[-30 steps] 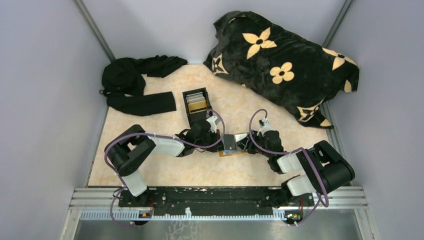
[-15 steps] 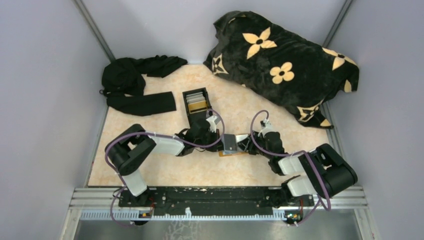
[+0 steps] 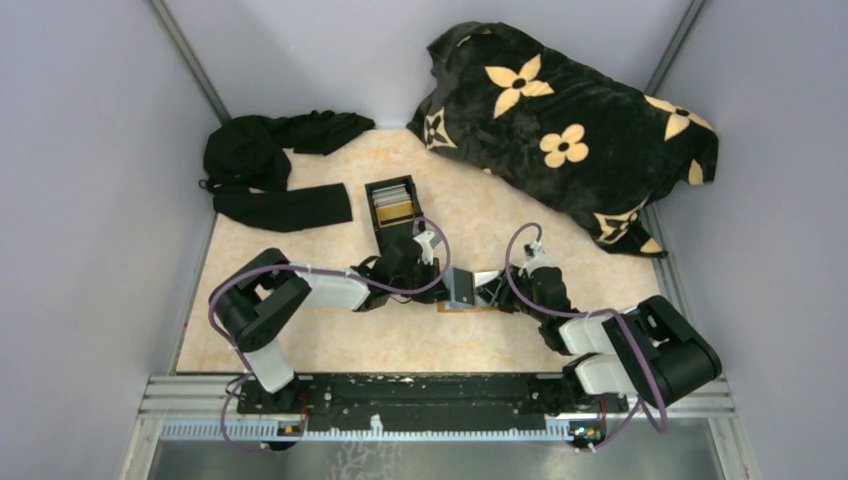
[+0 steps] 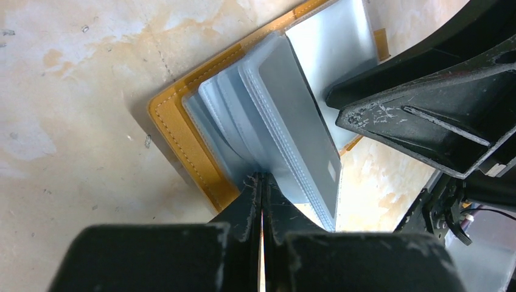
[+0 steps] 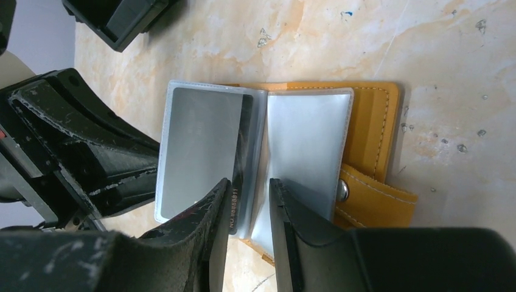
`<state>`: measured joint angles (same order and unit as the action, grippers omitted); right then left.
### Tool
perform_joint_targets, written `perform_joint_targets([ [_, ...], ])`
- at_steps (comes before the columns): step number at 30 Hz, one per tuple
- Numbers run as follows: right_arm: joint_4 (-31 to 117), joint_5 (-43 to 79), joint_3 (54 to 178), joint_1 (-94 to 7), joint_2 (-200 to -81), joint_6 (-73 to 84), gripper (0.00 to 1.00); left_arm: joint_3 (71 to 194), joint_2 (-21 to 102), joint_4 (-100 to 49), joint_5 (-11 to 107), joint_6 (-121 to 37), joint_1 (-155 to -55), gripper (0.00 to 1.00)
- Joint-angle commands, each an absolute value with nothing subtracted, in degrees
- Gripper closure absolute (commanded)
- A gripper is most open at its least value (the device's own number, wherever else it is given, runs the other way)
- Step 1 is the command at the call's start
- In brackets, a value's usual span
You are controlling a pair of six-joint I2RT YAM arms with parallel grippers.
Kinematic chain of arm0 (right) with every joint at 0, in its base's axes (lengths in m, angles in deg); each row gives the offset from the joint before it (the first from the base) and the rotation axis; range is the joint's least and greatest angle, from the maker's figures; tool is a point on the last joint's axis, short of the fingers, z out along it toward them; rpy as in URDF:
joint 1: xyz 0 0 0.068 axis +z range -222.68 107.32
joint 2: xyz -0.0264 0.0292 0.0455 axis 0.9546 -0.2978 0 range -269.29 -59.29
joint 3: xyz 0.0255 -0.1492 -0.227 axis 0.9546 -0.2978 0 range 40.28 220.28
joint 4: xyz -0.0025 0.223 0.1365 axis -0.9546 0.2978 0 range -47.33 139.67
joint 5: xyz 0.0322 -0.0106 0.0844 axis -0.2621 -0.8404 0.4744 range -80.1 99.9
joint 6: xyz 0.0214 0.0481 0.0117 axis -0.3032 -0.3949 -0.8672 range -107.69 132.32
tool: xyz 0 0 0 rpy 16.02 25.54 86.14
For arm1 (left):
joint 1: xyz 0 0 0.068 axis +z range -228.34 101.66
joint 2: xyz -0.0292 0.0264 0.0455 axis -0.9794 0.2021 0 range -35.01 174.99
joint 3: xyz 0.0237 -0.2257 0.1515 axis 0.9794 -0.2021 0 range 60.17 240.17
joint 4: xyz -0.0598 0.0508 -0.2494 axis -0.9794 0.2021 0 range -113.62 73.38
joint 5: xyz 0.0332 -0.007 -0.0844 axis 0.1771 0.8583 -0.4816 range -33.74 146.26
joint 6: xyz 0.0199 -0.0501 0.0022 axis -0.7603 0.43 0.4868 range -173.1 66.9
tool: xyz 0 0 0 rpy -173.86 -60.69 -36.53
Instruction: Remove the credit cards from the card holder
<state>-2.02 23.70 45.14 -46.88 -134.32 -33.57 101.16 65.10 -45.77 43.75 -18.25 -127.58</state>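
Observation:
The orange card holder (image 5: 372, 119) lies open on the table at the centre (image 3: 466, 308), its clear sleeves fanned out. A silvery credit card (image 5: 198, 145) sits in the left sleeve, and more sleeves (image 4: 286, 115) stand up from the spine. My left gripper (image 4: 262, 177) is shut, pinching the lower edge of the sleeves; from above it sits just left of the holder (image 3: 447, 283). My right gripper (image 5: 250, 182) is open. Its fingers straddle the sleeve fold, and the left finger lies against the card's dark numbered edge. From above, the right gripper (image 3: 492, 290) is at the holder's right.
A black open-topped box (image 3: 391, 203) holding cards stands behind the left gripper. Black clothing (image 3: 270, 175) lies at the back left. A flowered black blanket (image 3: 570, 130) fills the back right. Grey walls close in on both sides.
The right arm's elbow has swung lower and to the right, and its wrist has edged a little towards the holder. The left arm and the holder have stayed put.

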Motion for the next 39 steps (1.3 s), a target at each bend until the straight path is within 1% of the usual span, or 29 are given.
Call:
perform_joint_targets([
  [1,-3.0,23.0,45.7,-46.2,-133.0,-34.6,0.70,101.1,64.0,-31.5,50.9,-17.9,-127.5,1.00],
  [7,-3.0,22.6,45.5,-46.2,-133.4,-34.6,0.70,100.5,59.1,-25.2,57.0,-17.4,-127.6,1.00],
  [9,-3.4,23.1,45.7,-46.2,-134.0,-34.5,0.70,100.6,58.4,-24.9,56.8,-17.8,-127.6,1.00],
  [15,-6.7,24.2,45.3,-46.2,-137.0,-35.2,0.70,99.0,57.1,-33.0,51.1,-17.7,-127.6,1.00],
  [17,-7.5,24.4,45.1,-46.2,-137.9,-35.4,0.70,99.4,56.7,-33.7,50.4,-17.2,-127.6,1.00],
  [24,-9.5,24.7,44.2,-46.2,-139.4,-35.8,0.70,99.3,50.2,-30.0,56.1,-17.6,-127.7,1.00],
  [28,-9.2,24.5,44.1,-46.2,-139.4,-35.5,0.70,98.2,47.1,-35.2,56.0,-17.7,-127.7,1.00],
  [31,-9.3,24.6,44.0,-46.2,-139.4,-35.5,0.70,98.4,47.6,-39.1,54.4,-17.0,-127.7,1.00],
  [39,-8.9,25.2,44.5,-46.2,-138.1,-35.8,0.69,96.9,55.1,-44.0,49.4,-15.3,-127.4,1.00],
])
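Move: Lying about 3 cm to the right of the left hand and 2 cm ahead, roughly 1 cm lower, is the grey card sleeve, its left edge propped up; from the right hand it is some 6 cm left, 1 cm ahead and 2 cm below. The white sleeve is about 8 cm right of the left hand, 2 cm ahead and 2 cm lower. The black box stands some 11 cm left and 16 cm ahead, at about table level. Drawing left about 4 cm, the left hand slips its shut fingertips out from under the grey sleeve's raised edge, rolling some 10 degrees as it goes. After a short pause it climbs clear by 6 to 7 cm, then eases back to the right about 2 cm and dips slightly. The right hand stays nearly still over the white sleeve, fingers partly open. ##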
